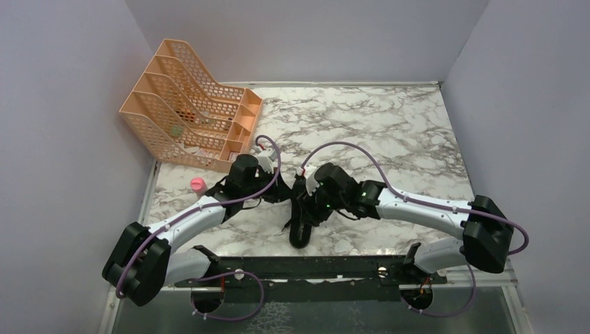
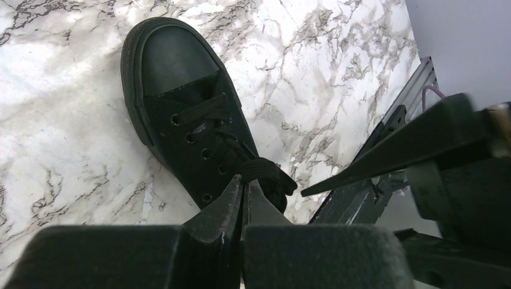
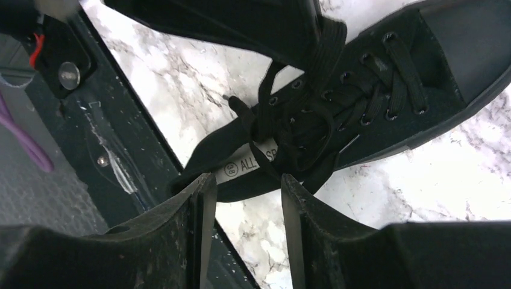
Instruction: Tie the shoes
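One black low-cut shoe (image 1: 300,233) lies on the marble table between my two arms, toe away from the near edge. In the left wrist view the shoe (image 2: 181,96) points away, and my left gripper (image 2: 245,182) is shut on a black lace (image 2: 274,171) at its tips, just above the eyelets. My right gripper (image 3: 247,180) hovers over the shoe's heel opening (image 3: 289,150) with its jaws open; part of the shoe shows between them. In the right wrist view the lace (image 3: 328,45) runs up from the shoe into the left fingers (image 3: 253,24). Both grippers (image 1: 282,193) (image 1: 307,200) meet over the shoe.
An orange mesh file rack (image 1: 191,104) stands at the back left. A small pink object (image 1: 197,184) lies beside the left arm. A black rail (image 1: 313,268) runs along the near table edge, close to the shoe. Grey walls close in both sides.
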Controlling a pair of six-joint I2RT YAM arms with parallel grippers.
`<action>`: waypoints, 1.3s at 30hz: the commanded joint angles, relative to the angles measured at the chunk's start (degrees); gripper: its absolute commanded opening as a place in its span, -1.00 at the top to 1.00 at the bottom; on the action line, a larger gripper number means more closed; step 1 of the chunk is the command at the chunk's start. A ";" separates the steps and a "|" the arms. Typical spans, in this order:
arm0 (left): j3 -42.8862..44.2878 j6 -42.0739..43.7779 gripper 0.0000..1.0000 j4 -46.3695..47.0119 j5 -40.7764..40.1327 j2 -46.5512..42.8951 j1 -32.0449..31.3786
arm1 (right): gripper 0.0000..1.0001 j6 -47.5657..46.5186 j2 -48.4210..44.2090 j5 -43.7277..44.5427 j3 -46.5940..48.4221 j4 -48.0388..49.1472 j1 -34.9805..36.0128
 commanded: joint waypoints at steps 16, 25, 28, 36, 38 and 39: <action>1.15 0.08 1.00 -1.41 -1.66 -2.33 -0.29 | 0.49 -6.53 4.05 -6.71 -3.78 8.75 -2.20; 1.64 -0.11 1.00 -1.68 -1.71 -2.37 -0.27 | 0.47 -6.63 3.55 -7.73 -6.35 9.93 -2.21; 1.45 -0.11 1.00 -2.01 -1.99 -2.88 -0.29 | 0.61 -5.88 3.69 -7.40 -6.68 10.74 -2.21; 0.26 -2.03 1.00 -3.21 -2.46 -5.56 -0.29 | 0.99 9.97 0.99 -5.84 -1.51 -0.43 -2.23; -0.38 -2.99 1.00 -3.19 -2.50 -6.43 -0.50 | 0.99 12.47 3.11 -8.34 -0.23 -2.69 -2.23; -0.67 -3.46 1.00 -3.45 -2.73 -6.96 -0.55 | 0.99 13.99 4.42 -7.47 0.39 -3.91 -2.23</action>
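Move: The lace strand to pinch hangs almost straight below the open right fingers, about 4 cm down, over the shoe's mouth. The left gripper, shut on the lace, is some 4 cm ahead and 5 cm to the left of the right hand, at about its height. The shoe's middle lies about 3 cm ahead, 1 cm left and 6 cm below. From the left hand, the strand is about 4 cm back, 5 cm to the right and 4 cm down. Lower the half-open right gripper about 4 cm towards the shoe's mouth, easing 1 cm forward and then back again, and narrow the fingers in steps until they pinch the hanging lace strand. Then lift it about 2 cm and slightly back, rolling the wrist some 10 degrees. Keep the left gripper shut on its lace, nearly still, rising 1 cm at the very end. ##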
